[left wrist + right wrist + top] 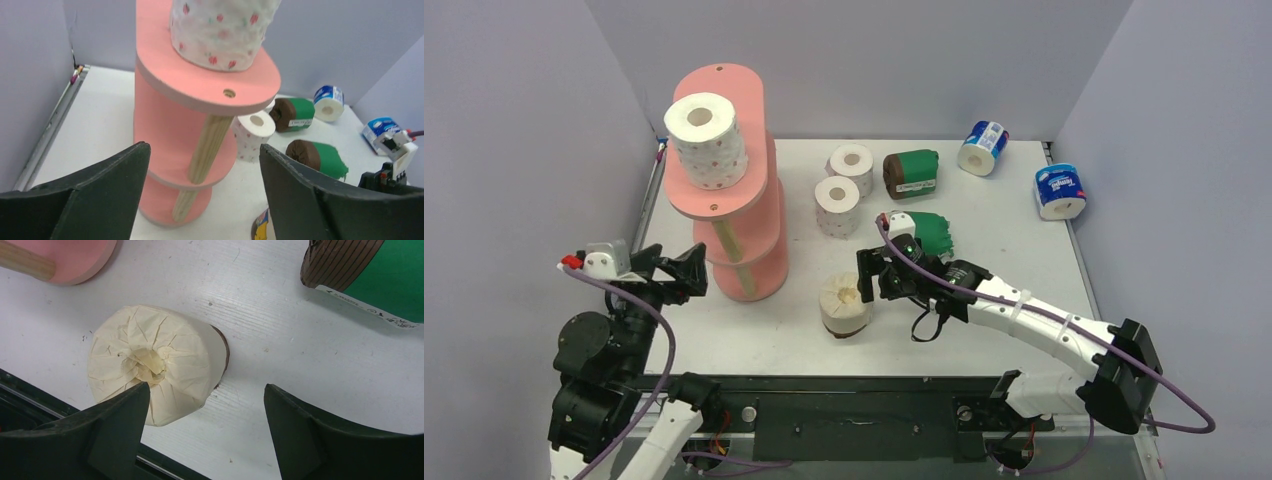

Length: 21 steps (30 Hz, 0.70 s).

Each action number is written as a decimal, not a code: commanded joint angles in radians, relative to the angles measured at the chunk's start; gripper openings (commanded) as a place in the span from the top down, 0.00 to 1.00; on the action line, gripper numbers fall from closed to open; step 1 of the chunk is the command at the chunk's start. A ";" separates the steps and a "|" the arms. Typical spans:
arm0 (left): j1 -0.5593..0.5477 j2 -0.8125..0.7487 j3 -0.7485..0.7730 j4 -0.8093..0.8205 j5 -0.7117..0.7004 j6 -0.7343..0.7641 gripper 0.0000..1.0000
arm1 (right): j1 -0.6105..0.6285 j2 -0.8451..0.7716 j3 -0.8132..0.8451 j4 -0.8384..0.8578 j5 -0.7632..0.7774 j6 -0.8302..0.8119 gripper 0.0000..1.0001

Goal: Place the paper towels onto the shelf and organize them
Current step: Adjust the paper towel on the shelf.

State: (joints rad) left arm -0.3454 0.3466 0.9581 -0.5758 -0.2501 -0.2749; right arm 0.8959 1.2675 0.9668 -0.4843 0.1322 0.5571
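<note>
The pink three-tier shelf (pixel 724 200) stands at the table's left, and a red-dotted white roll (pixel 707 140) sits upright on its top board. My left gripper (pixel 686 275) is open and empty, just left of the shelf's (pixel 165 125) lower tiers. A cream roll (pixel 845 304) stands near the front edge. My right gripper (pixel 874 275) hangs open beside it, one finger over the cream roll's (pixel 150 365) top. Two dotted rolls (pixel 837 206), two green-wrapped brown rolls (pixel 911 173) and two blue-white rolls (pixel 1060 191) lie behind on the table.
Grey walls close in the table on the left, back and right. A black rail (pixel 854 410) runs along the near edge between the arm bases. A small pen-like thing (pixel 76 75) lies at the far left edge. One green roll (pixel 380 275) lies just beyond my right gripper.
</note>
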 commanded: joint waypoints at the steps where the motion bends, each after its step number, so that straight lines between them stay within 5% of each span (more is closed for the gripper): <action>1: -0.003 0.016 0.051 0.150 -0.010 0.032 0.17 | -0.008 -0.050 0.019 0.008 0.039 -0.015 0.20; 3: -0.004 0.056 0.080 0.202 0.003 -0.024 0.01 | -0.008 -0.056 0.013 0.009 0.040 -0.018 0.20; 10: -0.003 0.364 0.312 0.119 0.034 -0.105 0.04 | -0.009 -0.102 -0.011 -0.009 0.058 -0.021 0.20; 21: -0.003 0.534 0.401 0.133 0.021 0.065 0.04 | -0.011 -0.142 -0.028 -0.019 0.093 -0.039 0.20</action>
State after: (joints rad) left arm -0.3454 0.8497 1.2919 -0.4622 -0.2314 -0.2752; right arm 0.8932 1.1427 0.9478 -0.5026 0.1875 0.5350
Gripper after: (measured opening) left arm 0.966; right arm 0.798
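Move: The left hand, empty and roughly level with the pink shelf's top board, has the flower-printed paper towel roll on that board about 16 cm ahead, 4 cm to its right and 6 cm higher. The board's middle lies some 20 cm ahead and 5 cm right. On the table, the nearer white roll stands about 24 cm ahead, 25 cm right and 28 cm below. From the right hand, the flower-printed roll is about 10 cm ahead, 27 cm left and 27 cm up. Heading for the flower-printed roll, the left hand first rises some 8 cm, spreading its fingers wide as it tips slightly up, then runs forward about 10 cm and 4 cm right over the board's front end, levelling and sinking 2 cm; no touch is visible. The open right hand lifts about 3 cm, easing right, away from the cream-wrapped roll. ##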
